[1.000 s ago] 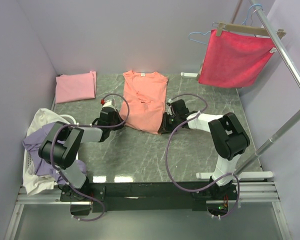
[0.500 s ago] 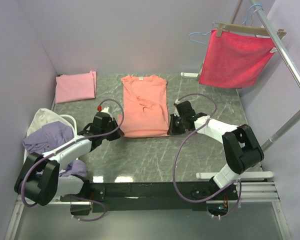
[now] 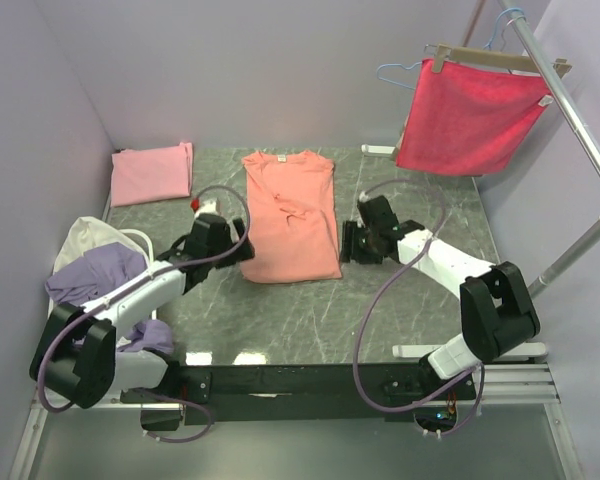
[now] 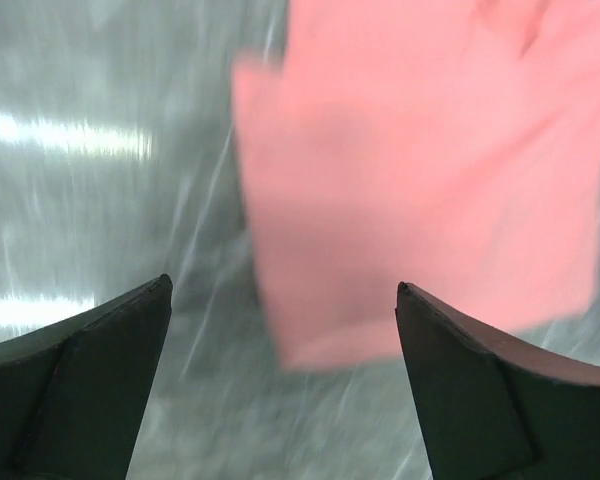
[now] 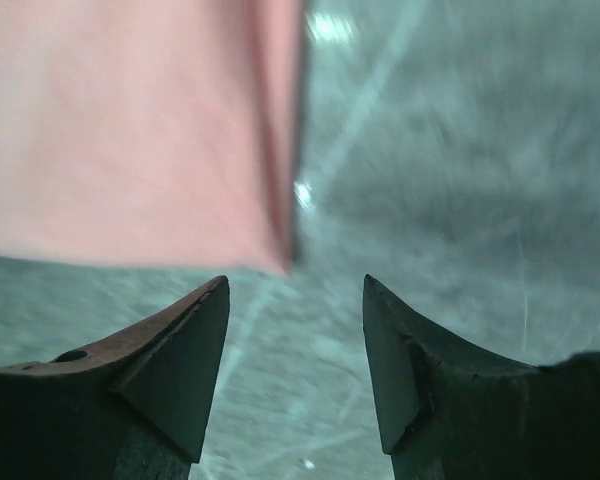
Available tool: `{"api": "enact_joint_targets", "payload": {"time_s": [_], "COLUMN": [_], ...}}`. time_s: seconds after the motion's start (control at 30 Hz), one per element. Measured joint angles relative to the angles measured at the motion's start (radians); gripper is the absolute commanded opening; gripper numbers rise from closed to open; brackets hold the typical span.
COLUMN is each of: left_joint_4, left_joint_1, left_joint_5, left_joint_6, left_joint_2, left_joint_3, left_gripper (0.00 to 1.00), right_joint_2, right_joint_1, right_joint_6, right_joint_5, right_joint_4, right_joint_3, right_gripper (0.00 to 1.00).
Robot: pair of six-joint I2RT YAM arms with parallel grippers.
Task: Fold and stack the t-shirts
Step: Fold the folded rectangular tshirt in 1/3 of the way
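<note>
The salmon-orange t-shirt (image 3: 291,215) lies flat in a long narrow shape at the table's middle, collar at the far end. My left gripper (image 3: 242,248) is open and empty beside its near left corner; the shirt (image 4: 430,170) fills the upper right of the left wrist view. My right gripper (image 3: 346,243) is open and empty beside the near right corner; the shirt (image 5: 130,130) shows at upper left in the right wrist view. A folded light pink t-shirt (image 3: 152,173) lies at the far left. Lavender (image 3: 90,275) and cream (image 3: 88,238) shirts are heaped at the left edge.
The bright crimson cloth (image 3: 468,115) hangs from a hanger on a slanted metal rail (image 3: 570,110) at the right. The heaped shirts rest in a white basket (image 3: 52,330) at the table's left edge. Purple cables loop over both arms.
Both arms have drawn apart and let go of the salmon-orange shirt's near corners. The shirt's lower edge now lies straighter and flat on the table.
</note>
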Motion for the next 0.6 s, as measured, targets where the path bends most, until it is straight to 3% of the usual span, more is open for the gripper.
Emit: {"api": "enact_joint_targets", "payload": {"time_s": [0.27, 0.43, 0.6], "left_joint_4": [0.188, 0.244, 0.279], "left_joint_1": [0.054, 0.079, 0.091], "left_joint_5": [-0.031, 0.004, 0.012], "left_joint_6": [0.058, 0.051, 0.039], "left_joint_2": [0.222, 0.349, 0.358], "left_joint_3": [0.194, 0.179, 0.130], "left_gripper": [0.99, 0.99, 0.99], "right_joint_2": [0.189, 0.370, 0.468], "right_joint_1": [-0.026, -0.047, -0.061], "right_joint_6": [-0.046, -0.074, -0.094], "right_joint_5": [-0.074, -0.142, -0.192], "right_joint_4": [0.073, 0.081, 0.067], "right_joint_3": [0.311, 0.446, 0.517], "right_gripper": [0.61, 0.61, 0.61]}}
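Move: Straight ahead of the left hand by about 14 cm, and some 6 cm below it, lies the left corner of the t-shirt's folded-over hem. The right hem corner is roughly 16 cm ahead of the right hand, 4 cm to its left and 4 cm down. The near fold's left corner sits about 3 cm back from the left hand, its right one 2 cm back and 2 cm left of the right hand. A bunched crease lies 6 cm beyond the left hem corner and 13 cm to its right. Hopping forward off the near fold in low arcs, both open hands go over the flap towards its hem corners. The left reaches about 9 cm, rising 4 cm, then sinks well below its starting height; the right goes about 13 cm forward and 6 cm left, up 5 cm and mostly back down. Both slow near the corners, still open, without gripping cloth. ##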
